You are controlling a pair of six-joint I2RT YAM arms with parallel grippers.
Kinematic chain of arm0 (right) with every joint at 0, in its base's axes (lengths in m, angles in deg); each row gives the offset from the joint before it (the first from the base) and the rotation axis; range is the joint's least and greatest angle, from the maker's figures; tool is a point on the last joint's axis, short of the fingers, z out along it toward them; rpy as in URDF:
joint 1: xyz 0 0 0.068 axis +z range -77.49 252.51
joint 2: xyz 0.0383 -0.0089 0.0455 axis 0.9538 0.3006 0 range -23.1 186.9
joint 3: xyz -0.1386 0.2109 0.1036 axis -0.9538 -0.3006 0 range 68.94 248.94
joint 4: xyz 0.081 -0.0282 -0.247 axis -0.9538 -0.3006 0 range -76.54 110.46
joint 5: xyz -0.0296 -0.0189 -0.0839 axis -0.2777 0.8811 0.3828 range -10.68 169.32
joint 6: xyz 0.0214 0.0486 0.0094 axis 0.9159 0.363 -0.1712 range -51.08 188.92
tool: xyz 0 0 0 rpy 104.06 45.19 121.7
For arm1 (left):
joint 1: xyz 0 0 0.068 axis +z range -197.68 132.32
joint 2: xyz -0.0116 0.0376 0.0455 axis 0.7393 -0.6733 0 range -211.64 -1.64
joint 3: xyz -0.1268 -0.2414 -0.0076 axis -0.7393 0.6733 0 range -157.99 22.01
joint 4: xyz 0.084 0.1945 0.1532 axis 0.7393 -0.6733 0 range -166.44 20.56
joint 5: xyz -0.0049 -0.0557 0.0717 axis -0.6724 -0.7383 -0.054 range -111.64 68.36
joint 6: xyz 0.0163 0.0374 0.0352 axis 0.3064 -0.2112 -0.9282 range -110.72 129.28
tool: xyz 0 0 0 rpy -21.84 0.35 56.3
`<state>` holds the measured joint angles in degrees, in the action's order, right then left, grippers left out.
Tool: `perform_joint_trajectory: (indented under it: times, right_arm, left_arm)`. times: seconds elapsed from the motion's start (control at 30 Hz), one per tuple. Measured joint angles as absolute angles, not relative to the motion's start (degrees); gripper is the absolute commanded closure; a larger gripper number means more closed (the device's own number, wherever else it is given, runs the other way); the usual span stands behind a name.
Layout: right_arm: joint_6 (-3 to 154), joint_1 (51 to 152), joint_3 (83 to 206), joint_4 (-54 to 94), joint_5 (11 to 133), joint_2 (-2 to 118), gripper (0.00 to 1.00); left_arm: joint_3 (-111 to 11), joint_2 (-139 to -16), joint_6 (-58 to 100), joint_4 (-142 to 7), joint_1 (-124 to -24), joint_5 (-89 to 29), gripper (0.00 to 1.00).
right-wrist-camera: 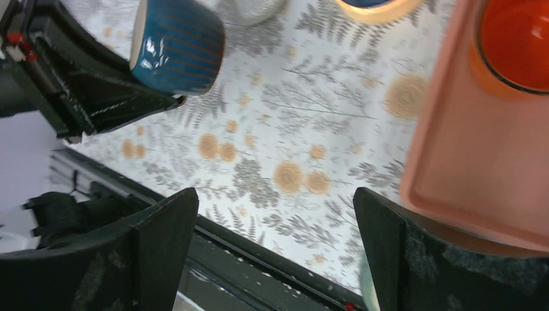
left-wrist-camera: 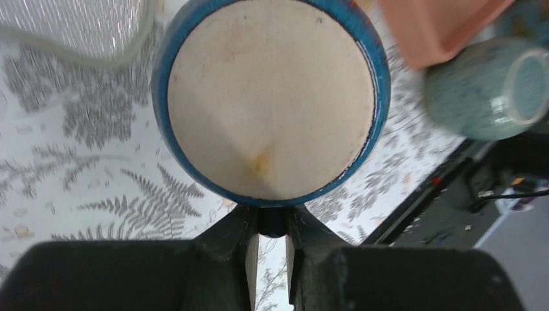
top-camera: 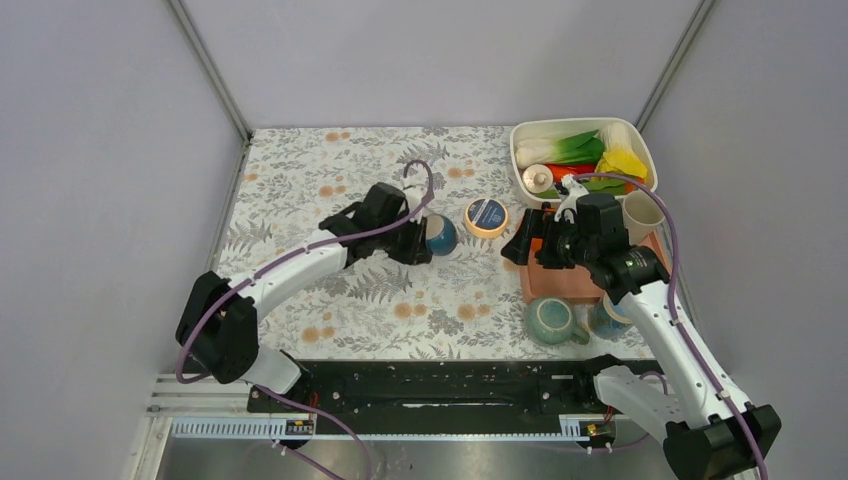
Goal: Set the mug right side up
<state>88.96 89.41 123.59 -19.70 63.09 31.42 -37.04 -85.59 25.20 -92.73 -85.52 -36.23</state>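
Note:
The mug is dark blue with a bare beige base. It is held on its side, the base turned toward the left wrist camera. My left gripper is shut on a dark part at the mug's lower edge, apparently the handle. In the right wrist view the mug shows sideways at the upper left, with the left fingers beneath it. The mug's opening is hidden. My right gripper hangs open over the patterned cloth near the pink tray, holding nothing.
A round orange-rimmed tin sits just right of the mug. A green mug stands upside down by the tray, next to another cup. A white tub of vegetables and a cream cup stand at the back right.

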Motion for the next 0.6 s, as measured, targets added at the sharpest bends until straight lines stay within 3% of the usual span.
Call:
perform_joint_trajectory:
  times: [0.3,0.6]
  right_arm:
    - [103.6,92.5,117.8,1.9,56.5,26.1,0.00]
    - [115.5,93.6,114.8,23.2,51.8,26.1,0.01]
  left_arm:
    - [-53.8,-85.4,27.8,-93.7,-83.9,-47.5,1.00]
    - [-56.7,-85.2,30.7,-94.8,-84.8,-55.8,1.00]
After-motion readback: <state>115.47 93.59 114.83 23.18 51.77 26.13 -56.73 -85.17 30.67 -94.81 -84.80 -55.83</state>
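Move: The blue mug, base upward, is already in the air, its handle in the left fingers; its middle is about 4 cm ahead of the left hand point and 3 cm right, about level. The open right gripper waits some 19 cm to the left hand's right, 2 cm back and 8 cm higher. From the right hand the mug is about 16 cm left, 5 cm ahead and 8 cm lower; the tape roll is 10 cm left and 14 cm ahead, the orange mug 4 cm right and 11 cm ahead, both some 18 cm below. The blue mug, still pinched by its handle, is carried up about 15 cm and some 6 cm right towards the right gripper, as the left fingers swing up from steep towards level, pointing more to the right. The right hand, wide open throughout, rises about 12 cm and goes 7 cm left to meet it, its fingers tilting up towards level and turning to face the mug. ##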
